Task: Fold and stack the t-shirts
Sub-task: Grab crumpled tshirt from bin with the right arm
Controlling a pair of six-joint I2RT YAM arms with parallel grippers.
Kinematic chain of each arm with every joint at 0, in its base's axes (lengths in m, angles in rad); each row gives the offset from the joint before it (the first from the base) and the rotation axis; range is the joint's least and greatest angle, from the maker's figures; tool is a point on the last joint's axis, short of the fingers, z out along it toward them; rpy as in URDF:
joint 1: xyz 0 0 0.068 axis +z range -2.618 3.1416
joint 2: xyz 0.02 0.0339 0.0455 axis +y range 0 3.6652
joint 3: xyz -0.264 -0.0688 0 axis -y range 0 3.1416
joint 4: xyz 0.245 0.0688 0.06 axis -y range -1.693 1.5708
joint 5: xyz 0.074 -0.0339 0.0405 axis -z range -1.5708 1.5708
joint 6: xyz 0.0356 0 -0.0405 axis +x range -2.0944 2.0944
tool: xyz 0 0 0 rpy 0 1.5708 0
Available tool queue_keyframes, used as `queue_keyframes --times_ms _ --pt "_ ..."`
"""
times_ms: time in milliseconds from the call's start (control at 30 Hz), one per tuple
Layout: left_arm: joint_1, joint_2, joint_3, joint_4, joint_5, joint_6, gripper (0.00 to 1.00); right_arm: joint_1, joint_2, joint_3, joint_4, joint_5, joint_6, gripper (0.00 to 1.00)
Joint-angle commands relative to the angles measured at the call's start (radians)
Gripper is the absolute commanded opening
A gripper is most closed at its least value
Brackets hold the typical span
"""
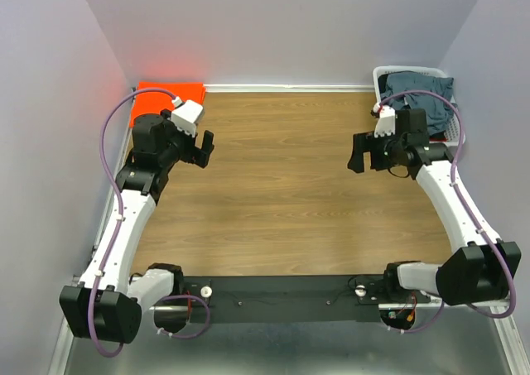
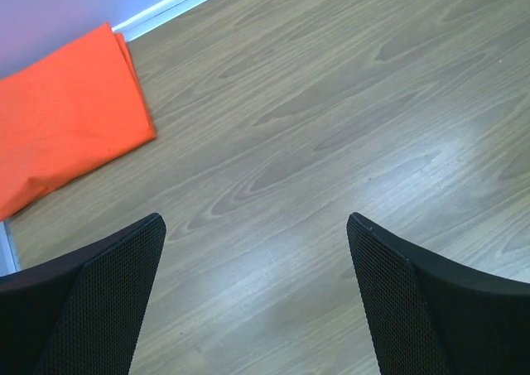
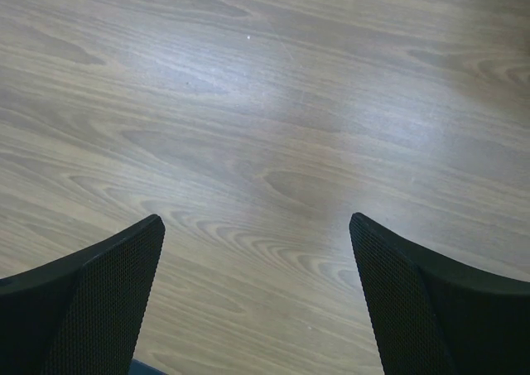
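A bright orange t-shirt [image 1: 170, 93] lies folded flat in the table's far left corner; the left wrist view shows the orange t-shirt [image 2: 62, 118] at its upper left. A slate blue-grey t-shirt [image 1: 422, 93] sits crumpled in a white basket [image 1: 382, 75] at the far right. My left gripper [image 1: 204, 150] hovers open just right of the orange shirt, and between its fingers [image 2: 108, 296] only bare wood shows. My right gripper [image 1: 358, 153] is open too, left of the basket, holding nothing above the wood.
The wooden table [image 1: 281, 193] spreads between the two arms. Lilac walls close in the back and both sides. A black rail [image 1: 281, 296] with both arm bases runs along the near edge.
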Motion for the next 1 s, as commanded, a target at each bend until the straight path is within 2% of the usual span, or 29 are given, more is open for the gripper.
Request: queue_keyframes --times_ms 0,133,167,267,300,400,533,767,967 --pt "-0.003 0.026 0.038 -0.046 0.042 0.027 0.98 -0.023 0.046 0.097 -0.041 -0.031 -0.05 1.0" --pt "-0.003 0.066 0.068 -0.075 0.053 0.045 0.98 -0.096 0.187 0.288 -0.076 -0.089 -0.071 1.0" --pt "-0.003 0.066 0.075 -0.083 0.052 0.048 0.98 -0.172 0.227 0.407 -0.113 -0.137 -0.086 1.0" --pt "-0.003 0.077 0.088 -0.089 0.047 0.05 0.98 -0.266 0.394 0.612 -0.2 -0.154 -0.12 1.0" --pt "-0.003 0.08 0.089 -0.09 0.043 0.051 0.98 -0.286 0.44 0.731 -0.216 -0.14 -0.128 1.0" --pt "-0.001 0.094 0.091 -0.089 0.033 0.051 0.98 -0.342 0.584 0.938 -0.236 -0.084 -0.142 1.0" --pt "-0.001 0.128 0.103 -0.096 0.026 0.053 0.98 -0.394 0.77 1.136 -0.248 -0.037 -0.122 1.0" --pt "-0.001 0.18 0.105 -0.098 0.021 0.055 0.98 -0.414 1.026 1.333 -0.237 0.004 -0.129 1.0" --pt "-0.001 0.2 0.092 -0.099 0.013 0.058 0.98 -0.415 1.129 1.317 -0.21 -0.017 -0.112 1.0"
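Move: The crumpled teal t-shirt lies heaped in the white bin, roughly 24 cm ahead of my right hand, 22 cm to its right and 11 cm below it. The bin's middle is about there too, a little lower; its left rim stands about 24 cm ahead of that hand and only 8 cm to its right, some 8 cm down. From my left hand the teal t-shirt is about 22 cm ahead, 65 cm to the right and 20 cm below. I swing my right hand some 25 cm forward and 21 cm right, arching up about 10 cm to clear the bin's left rim, then sinking as much again over the teal t-shirt, fingers wide open and turning nearly 20 degrees clockwise. My left hand, open and empty, sinks about 5 cm over bare table, tipping its fingers down a little. ##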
